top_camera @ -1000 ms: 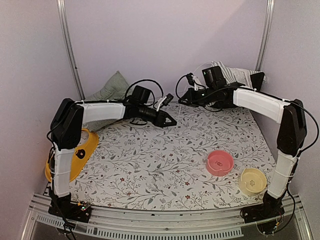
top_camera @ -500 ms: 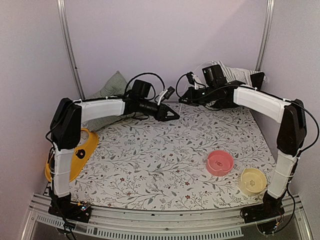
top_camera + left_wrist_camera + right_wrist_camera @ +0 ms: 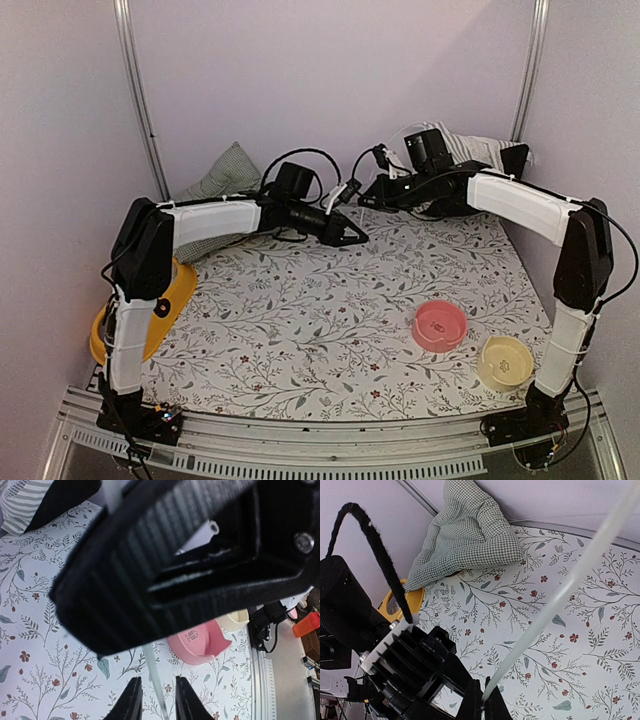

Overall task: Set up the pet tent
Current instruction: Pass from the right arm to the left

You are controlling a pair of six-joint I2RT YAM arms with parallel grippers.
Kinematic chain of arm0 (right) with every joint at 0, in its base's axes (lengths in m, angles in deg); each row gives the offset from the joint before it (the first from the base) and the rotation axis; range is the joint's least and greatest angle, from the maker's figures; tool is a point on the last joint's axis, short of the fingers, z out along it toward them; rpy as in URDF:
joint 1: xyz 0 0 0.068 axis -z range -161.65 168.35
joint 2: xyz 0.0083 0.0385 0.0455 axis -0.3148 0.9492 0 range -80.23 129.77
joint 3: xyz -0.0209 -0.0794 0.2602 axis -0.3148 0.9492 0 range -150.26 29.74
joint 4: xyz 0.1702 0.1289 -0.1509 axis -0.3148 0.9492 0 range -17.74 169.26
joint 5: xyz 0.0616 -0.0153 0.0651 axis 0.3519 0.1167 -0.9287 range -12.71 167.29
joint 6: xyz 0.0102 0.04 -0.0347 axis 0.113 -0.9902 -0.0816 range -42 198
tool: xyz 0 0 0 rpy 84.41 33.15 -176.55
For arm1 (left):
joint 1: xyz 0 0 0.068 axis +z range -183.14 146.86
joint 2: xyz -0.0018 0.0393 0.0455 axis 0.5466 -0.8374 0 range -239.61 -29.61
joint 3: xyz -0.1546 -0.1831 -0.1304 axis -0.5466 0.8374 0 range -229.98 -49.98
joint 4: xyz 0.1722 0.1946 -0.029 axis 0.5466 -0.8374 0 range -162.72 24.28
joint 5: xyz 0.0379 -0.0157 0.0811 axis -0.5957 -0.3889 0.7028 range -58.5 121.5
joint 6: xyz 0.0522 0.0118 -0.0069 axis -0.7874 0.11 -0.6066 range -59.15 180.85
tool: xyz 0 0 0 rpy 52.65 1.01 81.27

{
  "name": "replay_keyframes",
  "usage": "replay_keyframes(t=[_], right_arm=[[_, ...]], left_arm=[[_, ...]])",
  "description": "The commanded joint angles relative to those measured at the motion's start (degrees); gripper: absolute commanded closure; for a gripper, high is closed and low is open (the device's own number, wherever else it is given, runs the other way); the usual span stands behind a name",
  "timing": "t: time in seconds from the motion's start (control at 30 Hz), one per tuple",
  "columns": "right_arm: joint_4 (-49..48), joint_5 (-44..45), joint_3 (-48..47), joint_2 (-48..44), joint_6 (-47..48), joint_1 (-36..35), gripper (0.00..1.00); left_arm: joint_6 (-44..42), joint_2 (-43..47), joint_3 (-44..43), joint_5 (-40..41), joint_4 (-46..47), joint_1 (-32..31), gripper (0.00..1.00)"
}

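The pet tent [image 3: 466,147] lies bunched at the back right, its striped fabric [image 3: 20,505] also at the top left of the left wrist view. A thin pale tent pole [image 3: 560,590] runs out from between the fingers of my right gripper [image 3: 483,696], which is shut on it. In the top view my right gripper [image 3: 374,190] hovers near the back centre. My left gripper [image 3: 352,236] is just in front of it. Its jaws [image 3: 157,682] stand apart on either side of the pole [image 3: 152,665], with a gap on each side.
A green checked cushion [image 3: 225,175] leans in the back left corner. A yellow object [image 3: 165,300] sits at the left edge. A pink bowl [image 3: 440,325] and a cream bowl [image 3: 505,361] stand at the front right. Walls close in on three sides.
My left arm has moved right and back toward my right gripper, and its jaws have narrowed a little around the pole. The right arm has stayed put.
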Motion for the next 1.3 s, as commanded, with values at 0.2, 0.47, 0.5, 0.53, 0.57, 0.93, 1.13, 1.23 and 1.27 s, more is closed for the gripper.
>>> replay_keyframes(t=[0.2, 0.47, 0.5, 0.53, 0.57, 0.93, 1.13, 1.23, 1.27], right_arm=[[-1.04, 2.99, -2.96, 0.8, 5.68, 0.42, 1.0], [0.26, 3.45, -3.05, 0.93, 6.97, 0.42, 1.0], [0.35, 3.57, -3.05, 0.89, 7.06, 0.37, 1.0], [0.37, 3.66, -3.09, 0.89, 7.24, 0.41, 1.0], [0.37, 3.7, -3.13, 0.83, 7.28, 0.42, 1.0], [0.47, 3.03, -3.75, 1.4, 7.29, 0.39, 1.0], [0.72, 3.18, -4.01, 1.33, 7.38, 0.42, 1.0], [0.73, 3.28, -3.94, 1.25, 7.38, 0.4, 1.0], [0.79, 3.27, -3.98, 1.16, 7.38, 0.46, 1.0]], left_arm=[[-1.53, -0.71, -0.02, -0.5, -1.57, -0.43, 0.87], [-1.03, -0.88, -0.73, -1.32, -0.86, -0.3, 0.85], [-1.09, -0.92, -0.87, -1.45, -0.9, -0.21, 0.86], [-1.12, -1.0, -0.89, -1.65, -0.89, -0.21, 0.86], [-1.14, -1.08, -0.94, -1.83, -0.95, -0.17, 0.87], [1.44, -1.29, 0.95, -1.64, 2.57, -0.64, 1.0], [4.41, -0.11, 4.42, 0.02, 9.08, -1.32, 1.0], [6.87, 1.46, 7.81, 3.15, 13.88, -1.73, 1.0], [7.89, 1.87, 9.26, 4.05, 15.89, -1.9, 1.0]])
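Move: The pole's hanging lower stretch already runs between the left hand's parted pads, practically at the hand point; from the right hand, which grips it higher up, that stretch is about 5 cm back and 6 cm down, with hardly any sideways offset. From the left hand, the pink bowl stands some 15 cm back, 17 cm to the right and 17 cm down. The bunched striped tent lies roughly 14 cm ahead, 26 cm right and 10 cm lower. The left hand's finger pads shut on the pole just below the right hand's grip, going from about a quarter open to closed, with a slight easing open midway. The hand stays almost in place, sinking about 1 cm in all, while the right hand keeps its pinch on the pole and rolls only some 5 degrees. ##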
